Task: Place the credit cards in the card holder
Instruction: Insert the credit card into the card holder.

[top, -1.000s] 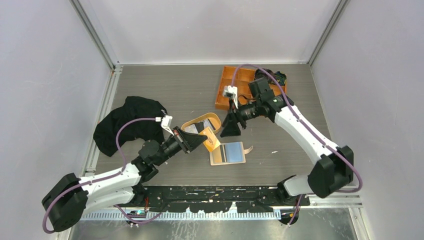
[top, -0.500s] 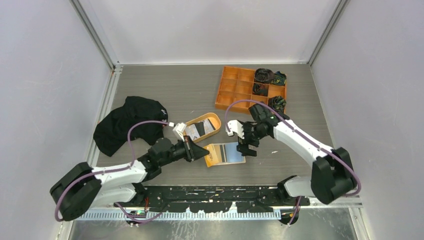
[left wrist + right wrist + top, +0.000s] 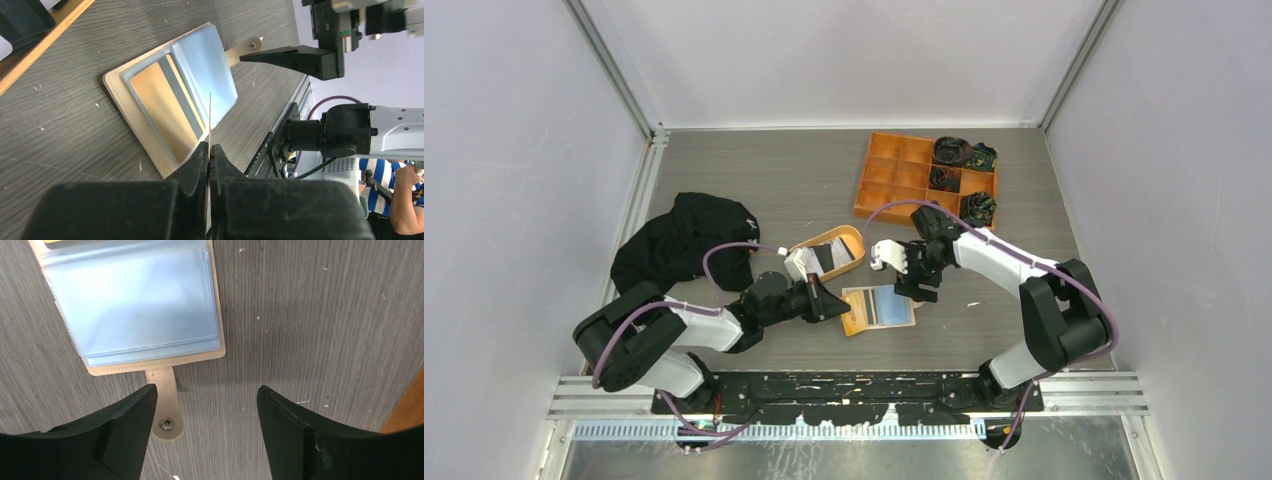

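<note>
The card holder (image 3: 882, 307) lies open on the table, its clear sleeves up; the left sleeve (image 3: 165, 107) shows an orange card with a grey stripe. My left gripper (image 3: 842, 304) sits at the holder's left edge, shut on a thin credit card (image 3: 210, 117) that I see edge-on, pointing at the sleeves. My right gripper (image 3: 205, 395) stands open just above the table at the holder's right edge, its left finger beside the snap tab (image 3: 165, 410). More credit cards, one dark (image 3: 834, 257) and one light (image 3: 810, 263), lie in the oval tray.
The oval orange-tan tray (image 3: 856, 243) sits just behind the holder. An orange compartment box (image 3: 894, 180) with dark bundles stands at the back right. A black cloth (image 3: 674, 248) lies at the left, next to the left arm.
The right arm came down from beside the orange box to the holder's snap tab. The left arm came down, bringing its card to the holder's left edge.
</note>
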Action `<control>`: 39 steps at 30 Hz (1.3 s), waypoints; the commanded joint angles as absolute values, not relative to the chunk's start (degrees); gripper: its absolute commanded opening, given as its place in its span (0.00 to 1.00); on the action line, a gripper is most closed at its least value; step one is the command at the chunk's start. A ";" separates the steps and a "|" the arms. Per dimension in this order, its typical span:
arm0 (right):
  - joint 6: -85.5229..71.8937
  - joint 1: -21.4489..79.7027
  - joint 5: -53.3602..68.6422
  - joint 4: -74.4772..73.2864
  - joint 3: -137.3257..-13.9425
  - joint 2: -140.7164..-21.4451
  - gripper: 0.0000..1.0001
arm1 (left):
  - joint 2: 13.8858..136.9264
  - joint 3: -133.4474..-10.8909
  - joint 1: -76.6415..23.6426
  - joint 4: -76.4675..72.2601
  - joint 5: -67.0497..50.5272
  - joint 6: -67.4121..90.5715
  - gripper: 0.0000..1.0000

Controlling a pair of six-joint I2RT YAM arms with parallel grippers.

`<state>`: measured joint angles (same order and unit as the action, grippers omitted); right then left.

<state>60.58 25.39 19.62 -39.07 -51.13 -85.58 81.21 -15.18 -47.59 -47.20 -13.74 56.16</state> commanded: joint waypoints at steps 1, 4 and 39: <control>62.40 25.93 18.14 -37.87 -53.46 -87.67 0.77 | 83.44 -17.30 -47.40 -55.87 -13.95 57.08 0.00; 62.45 26.74 18.24 -38.58 -54.15 -89.78 0.73 | 85.36 -17.70 -47.35 -57.71 -12.75 57.64 0.00; 67.48 38.58 19.86 -44.43 -55.46 -93.82 0.54 | 83.20 -11.82 -52.62 -56.64 -1.02 66.09 0.00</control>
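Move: The open card holder's middle lies about 6 cm to the right of the left gripper, level fore and aft, and some 6 cm below it; the left gripper already holds a card. The card box is roughly 11 cm ahead and 4 cm left of that hand. From the open right gripper, the card holder's middle is about 8 cm left, 3 cm back and 4 cm down, with its strap about 3 cm back, straight below. Lower the right gripper about 2.5 cm onto the card holder's strap edge, then push that edge back and left some 5 cm, turning the wrist about 20 degrees counter-clockwise and partly closing the fingers. Keep the card pinched in the left gripper over the card holder, easing it some 2 cm forward and slightly right, then drawing back past its start. ##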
